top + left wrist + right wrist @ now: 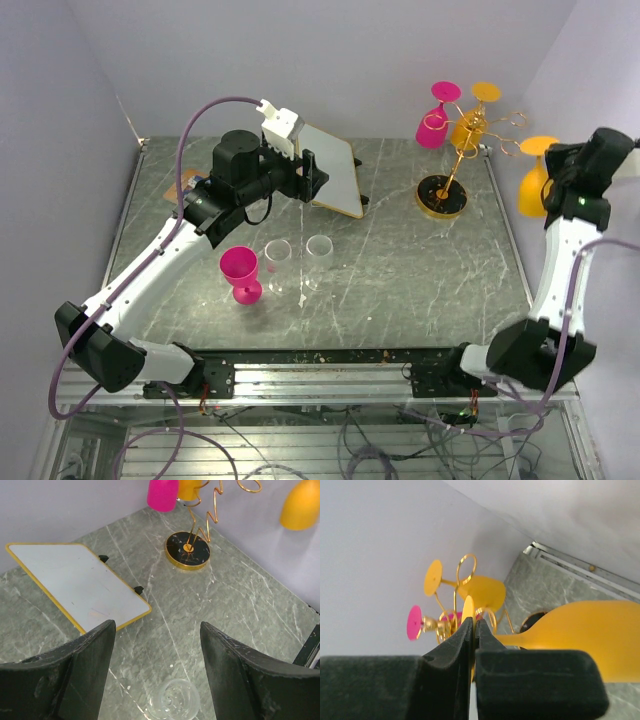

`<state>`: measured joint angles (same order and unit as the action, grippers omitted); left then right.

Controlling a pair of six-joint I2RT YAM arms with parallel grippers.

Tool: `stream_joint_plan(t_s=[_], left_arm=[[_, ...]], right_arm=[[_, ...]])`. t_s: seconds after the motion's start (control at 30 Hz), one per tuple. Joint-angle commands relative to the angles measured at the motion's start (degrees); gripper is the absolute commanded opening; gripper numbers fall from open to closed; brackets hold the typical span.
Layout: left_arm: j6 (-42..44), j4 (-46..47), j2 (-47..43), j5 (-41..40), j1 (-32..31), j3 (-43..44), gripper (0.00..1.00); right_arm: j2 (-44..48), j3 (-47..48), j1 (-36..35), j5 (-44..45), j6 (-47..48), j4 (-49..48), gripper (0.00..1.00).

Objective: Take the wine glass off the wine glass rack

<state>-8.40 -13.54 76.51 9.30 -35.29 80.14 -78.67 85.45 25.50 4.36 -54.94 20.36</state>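
The wine glass rack [455, 160] stands at the back right on its round dark base [442, 196], gold loops at the top. A pink glass [434, 122] and a yellow one [470, 122] hang on it upside down. My right gripper [553, 160] is shut on the flat foot [468, 611] of another yellow wine glass [533, 188], held just right of the rack's ring arms with its bowl [590, 635] hanging free. My left gripper [310, 180] hovers open over the table's middle, nothing between its fingers [90, 655], with a clear glass [173, 700] below.
A white gold-edged board [332, 168] lies at the back centre. On the table stand a pink glass [240, 272] and two clear glasses [277, 255] [319, 248]. Walls close in behind and on both sides of the table.
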Motion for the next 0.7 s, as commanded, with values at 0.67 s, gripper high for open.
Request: stream_joint_plan(t_s=[0.67], left_arm=[[-17.70, 14.49, -12.19, 2.73, 0.40, -11.89, 0.84]], right_arm=[[20.62, -27.73, -14.05, -52.50, -21.89, -34.99, 0.00]])
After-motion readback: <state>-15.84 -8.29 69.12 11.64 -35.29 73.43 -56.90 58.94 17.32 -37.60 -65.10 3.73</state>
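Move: The right hand already holds the orange wine glass clear of the rack, its middle about 3 cm left of the hand and 7 below. The open left gripper, where it seems headed, is roughly 48 cm left, 7 back, at like height. The rack stands some 14 cm ahead, 12 left, 20 below. For the left hand, the orange glass lies about 7 cm ahead, 45 right and 7 below. The right hand backs 7 cm, then swings the pinched orange glass some 20 cm left, turning counter-clockwise. ##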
